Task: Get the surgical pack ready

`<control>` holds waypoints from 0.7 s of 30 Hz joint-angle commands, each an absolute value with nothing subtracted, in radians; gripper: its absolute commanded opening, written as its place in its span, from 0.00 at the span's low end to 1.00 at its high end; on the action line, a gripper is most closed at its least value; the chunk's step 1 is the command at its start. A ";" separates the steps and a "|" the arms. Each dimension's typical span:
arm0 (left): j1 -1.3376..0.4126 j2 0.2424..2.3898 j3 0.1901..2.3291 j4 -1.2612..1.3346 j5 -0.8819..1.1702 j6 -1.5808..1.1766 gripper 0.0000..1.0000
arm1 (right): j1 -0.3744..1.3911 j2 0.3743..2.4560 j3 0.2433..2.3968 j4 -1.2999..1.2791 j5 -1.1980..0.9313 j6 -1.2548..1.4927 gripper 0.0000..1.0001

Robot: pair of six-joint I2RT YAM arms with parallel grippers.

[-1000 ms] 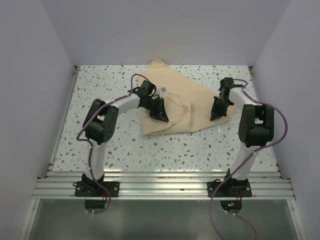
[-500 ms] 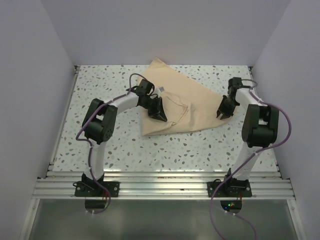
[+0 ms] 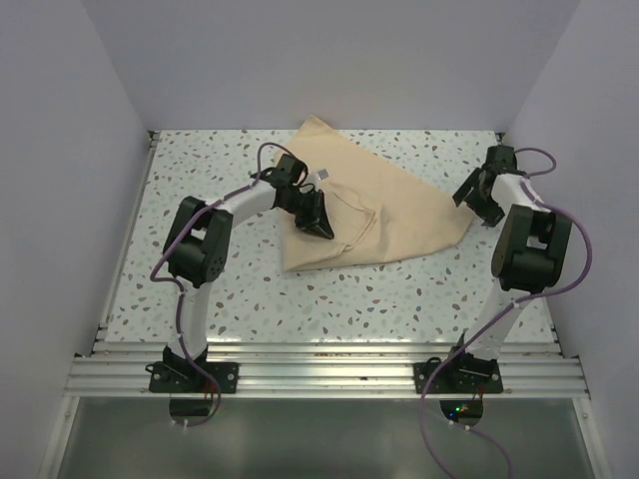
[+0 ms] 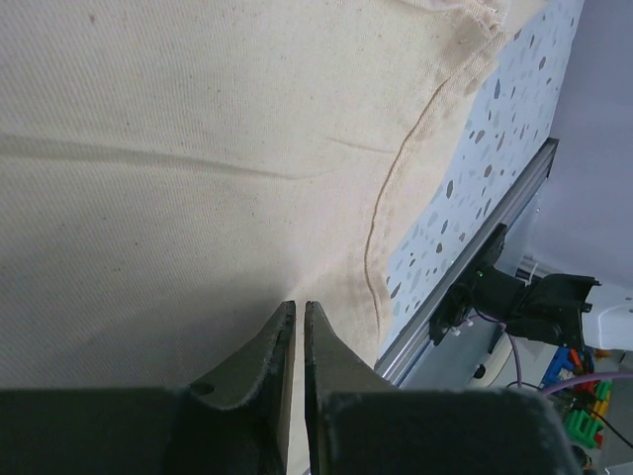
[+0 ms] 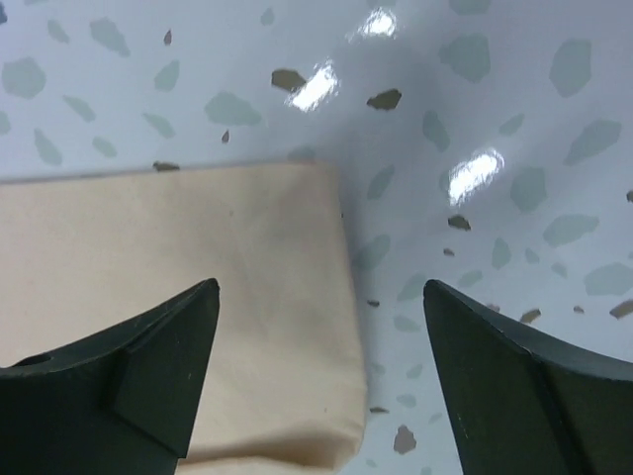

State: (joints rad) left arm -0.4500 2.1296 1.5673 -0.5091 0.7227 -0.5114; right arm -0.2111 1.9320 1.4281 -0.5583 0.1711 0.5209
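The surgical pack shows as a tan wrap (image 3: 384, 205) folded into a rough triangle on the speckled table, its long point reaching right. My left gripper (image 3: 319, 226) stands on the wrap's left part, jaws shut to a thin slit, tips (image 4: 300, 307) against the cloth (image 4: 198, 178). Whether they pinch any fabric I cannot tell. My right gripper (image 3: 477, 196) hangs open just past the wrap's right corner. In the right wrist view that folded corner (image 5: 247, 297) lies flat under the wide-apart fingers of the right gripper (image 5: 321, 297), with nothing held.
Grey walls close in the table on the left, back and right; the right wall is close to the right arm. An aluminium rail (image 3: 319, 364) runs along the near edge, also seen as rail (image 4: 495, 237) in the left wrist view. Bare speckled tabletop (image 3: 200, 200) lies left of the wrap.
My right gripper has opened, come off the wrap near its right corner, and moved right and back. The corner now lies flat, stretched out to the right. The left arm has hardly moved.
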 commanded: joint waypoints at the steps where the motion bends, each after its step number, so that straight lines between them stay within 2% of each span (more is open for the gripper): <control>1: -0.440 2.088 1.598 -0.534 0.753 -0.482 0.11 | -0.229 2.012 1.492 -0.477 0.149 0.514 0.88; 3: -0.440 2.095 1.600 -0.529 0.756 -0.486 0.11 | -0.229 2.034 1.500 -0.445 0.127 0.508 0.87; 10: -0.440 2.115 1.601 -0.517 0.755 -0.508 0.11 | -0.233 2.098 1.531 -0.446 0.104 0.500 0.74; 12: -0.440 2.117 1.601 -0.514 0.753 -0.512 0.11 | -0.235 2.105 1.535 -0.448 0.089 0.494 0.64; 13: -0.440 2.120 1.601 -0.511 0.753 -0.515 0.11 | -0.235 2.103 1.537 -0.451 0.083 0.491 0.56; 14: -0.439 2.121 1.603 -0.505 0.750 -0.517 0.11 | -0.235 2.100 1.540 -0.453 0.065 0.486 0.42; 18: -0.431 2.131 1.624 -0.502 0.756 -0.525 0.11 | -0.233 2.066 1.526 -0.446 0.014 0.500 0.11; 21: -0.430 2.146 1.670 -0.503 0.778 -0.529 0.11 | -0.224 2.014 1.509 -0.445 -0.036 0.531 0.01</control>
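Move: The far right corner of the wrap cloth lies about 4 cm ahead of my open right hand, nearly in line sideways, and 4 cm below it. That flap's near corner is some 4 cm back and 4 cm to my left, the edge of the raised fold about 25 cm left and 3 cm back. From my left hand the far right corner lies roughly 37 cm right, 11 cm ahead and 5 cm lower. I bring my right hand down about 3 cm and some 4 cm forward onto the cloth's far right corner, sinking first and then easing forward just above the table. There I shut my wide-open fingers, pinching the edge of the corner between the tips. My left hand stays over the folded wrap, its fingers nearly shut. ##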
